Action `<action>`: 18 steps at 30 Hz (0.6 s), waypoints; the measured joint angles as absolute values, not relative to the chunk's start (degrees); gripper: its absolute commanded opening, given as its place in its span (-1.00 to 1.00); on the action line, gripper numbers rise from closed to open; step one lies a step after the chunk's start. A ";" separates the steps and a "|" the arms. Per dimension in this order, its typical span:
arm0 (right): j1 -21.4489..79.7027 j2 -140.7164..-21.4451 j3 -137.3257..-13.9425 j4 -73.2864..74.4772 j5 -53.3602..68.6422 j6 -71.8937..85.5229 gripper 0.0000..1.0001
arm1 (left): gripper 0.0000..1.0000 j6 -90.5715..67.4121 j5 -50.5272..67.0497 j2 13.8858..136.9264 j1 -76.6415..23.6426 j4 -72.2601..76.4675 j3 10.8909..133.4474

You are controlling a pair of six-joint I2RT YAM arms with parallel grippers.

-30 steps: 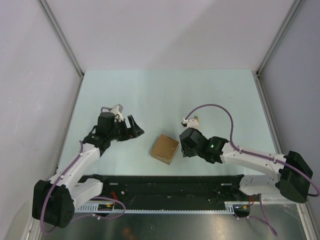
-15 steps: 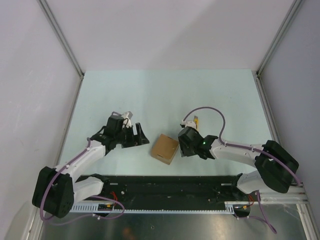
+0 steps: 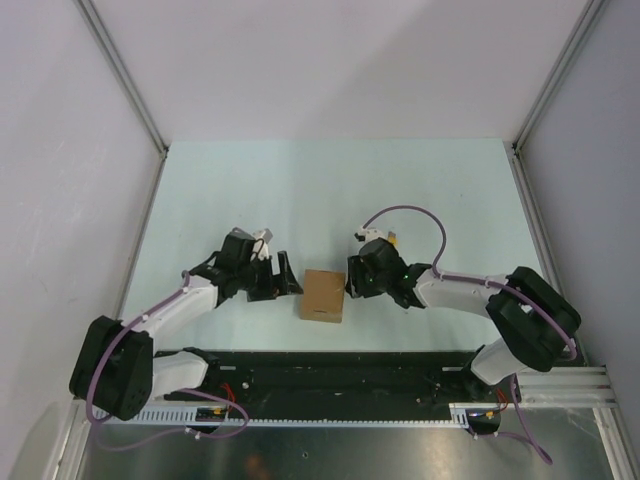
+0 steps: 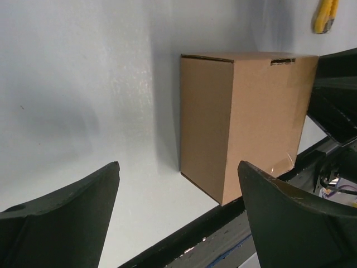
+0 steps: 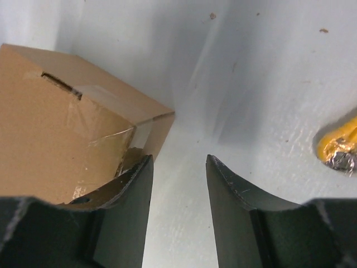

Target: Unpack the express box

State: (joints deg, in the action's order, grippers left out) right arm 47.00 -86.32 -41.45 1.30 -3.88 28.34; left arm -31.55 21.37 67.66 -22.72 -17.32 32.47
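Observation:
The express box point(image 3: 323, 295), a small plain brown cardboard cube, stands closed on the pale table near the front edge. It shows in the left wrist view point(image 4: 245, 120) and in the right wrist view point(image 5: 67, 123), where clear tape crosses its face. My left gripper point(image 3: 284, 283) is open and empty just left of the box, jaws wide apart. My right gripper point(image 3: 352, 280) is open and empty; its left finger point(image 5: 120, 195) lies against the box's right side.
A yellow-and-black utility knife point(image 3: 393, 240) lies just behind my right wrist; it also shows in the left wrist view point(image 4: 325, 14) and the right wrist view point(image 5: 339, 146). The black rail point(image 3: 330, 365) runs along the table's front edge, close to the box.
Both grippers have closed in on the box from either side. The box has turned from a diagonal pose to square with the table edge and shifted slightly left.

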 measured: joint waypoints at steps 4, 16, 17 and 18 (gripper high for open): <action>45.32 -87.57 -41.47 -1.10 -2.83 28.18 0.06 | 0.83 -32.16 20.75 68.73 -22.92 -17.37 32.47; 38.65 -80.29 -42.24 5.34 -11.55 29.39 0.39 | 0.91 -32.53 15.99 62.17 -23.03 -17.72 33.98; 38.22 -79.96 -42.61 6.00 -12.49 29.52 0.39 | 0.91 -32.49 15.64 61.58 -23.03 -17.72 34.50; 37.74 -79.88 -43.11 6.42 -13.41 29.56 0.39 | 0.93 -32.42 15.46 61.12 -23.03 -17.74 35.11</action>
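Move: Beside the box's right side, the open right hand has the yellow cutter about 8 cm ahead and 9 cm to its right, some 3 cm below; the box's middle is about 7 cm to its left and 2 cm back. From the left hand, the box lies about 7 cm to the right, 1 cm back and 3 cm lower, the cutter roughly 24 cm right, 8 cm ahead and 5 cm lower. Leaving the box's side, the right hand slides forward, then swings right and rises towards the cutter, ending about 5.5 cm forward, 6.5 cm right and 3.5 cm higher; it turns some 15 degrees clockwise while its fingers open wider. The left hand, still wide open, lifts some 4 cm and eases forward, tipping up about 10 degrees. ##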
